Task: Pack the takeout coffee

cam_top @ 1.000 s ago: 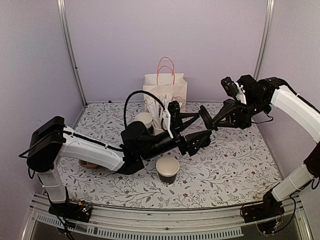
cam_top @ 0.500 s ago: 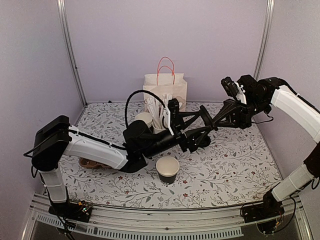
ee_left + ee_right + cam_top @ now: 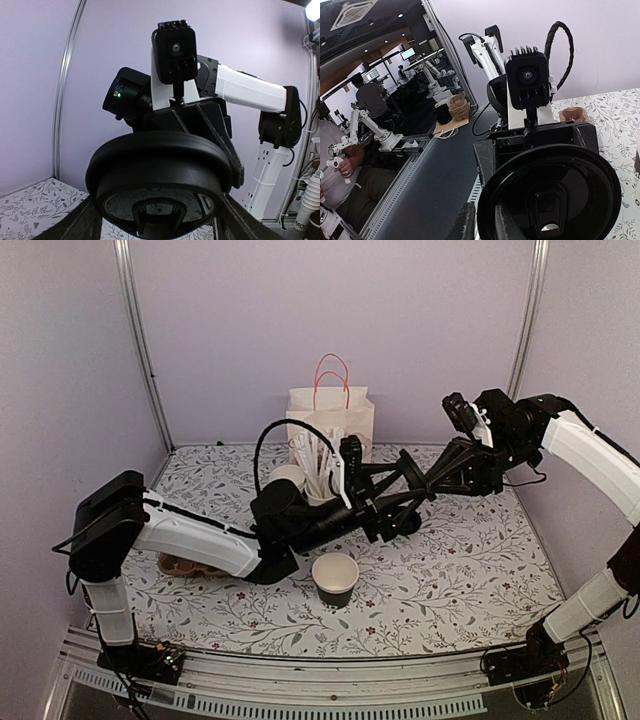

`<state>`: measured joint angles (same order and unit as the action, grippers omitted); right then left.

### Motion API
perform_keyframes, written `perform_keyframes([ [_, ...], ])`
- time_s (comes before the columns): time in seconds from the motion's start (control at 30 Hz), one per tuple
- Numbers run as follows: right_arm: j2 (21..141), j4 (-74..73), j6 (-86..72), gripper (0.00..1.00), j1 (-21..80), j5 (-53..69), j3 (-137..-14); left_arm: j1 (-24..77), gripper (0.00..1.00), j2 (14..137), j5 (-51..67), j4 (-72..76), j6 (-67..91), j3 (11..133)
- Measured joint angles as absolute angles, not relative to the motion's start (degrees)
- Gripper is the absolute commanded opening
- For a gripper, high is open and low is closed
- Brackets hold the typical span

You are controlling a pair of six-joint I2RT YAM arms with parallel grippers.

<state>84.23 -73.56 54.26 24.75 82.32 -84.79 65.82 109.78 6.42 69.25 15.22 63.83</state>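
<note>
The takeout coffee cup (image 3: 335,580), dark outside and pale inside, stands lidless on the table in front of the arms. Its round black lid (image 3: 409,475) hangs in the air between both grippers. My left gripper (image 3: 408,485) spans the lid (image 3: 160,165) across its width, with one finger (image 3: 86,222) against each side. In the right wrist view my right gripper (image 3: 484,222) straddles the rim of the lid (image 3: 555,190). Its jaws are slightly parted, with a thin gap beside the rim.
A paper bag (image 3: 331,420) with orange handles stands at the back wall. In front of it are a stack of white-rimmed cups (image 3: 288,478) and a cup of wrapped sticks (image 3: 318,465). A brown cup carrier (image 3: 185,565) lies under the left arm.
My left gripper barely moved, but its fingers narrowed slightly at the lid. The right gripper's jaws loosened slightly on the rim. The cup has not moved.
</note>
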Motion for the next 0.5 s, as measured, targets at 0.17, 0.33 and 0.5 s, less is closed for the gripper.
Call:
perform_keyframes([
  [0.17, 84.1, -73.2, 54.2, 0.35, 24.6, 82.0, -84.8, 65.5, 0.75, 109.2, 6.1, 68.2, 15.3, 63.0],
  [0.33, 82.8, -72.9, 54.2, 0.40, 20.5, 81.3, -85.8, 64.5, 0.74, 104.6, 5.7, 61.5, 15.3, 60.3],
  [0.5, 78.5, -61.6, 48.5, 0.42, 12.5, 78.2, -82.6, 64.0, 0.74, 95.5, 5.2, 41.9, 13.6, 62.7],
])
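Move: The upright lid is already between the left fingers, its middle some 2 cm to the right of that hand. The open white cup it is meant for stands about 11 cm to that hand's left, 3 cm back and 25 cm below. From the left hand, the straw cup stands about 15 cm ahead and 14 cm left, and the spare lid on the table 15 cm ahead and 7 cm right, both well below. The right hand still pinches the lid, whose middle is about 3 cm to its left. The right fingers open from their pinch and let go of the lid, then the hand backs out forward and to its right by some 7 cm, turning about 15 degrees clockwise as it clears. The left hand keeps its wide grip on the lid and carries it about 3 cm to the left and a little forward, dipping about 1 cm before rising again, with the wrist rolling nearly 15 degrees. ##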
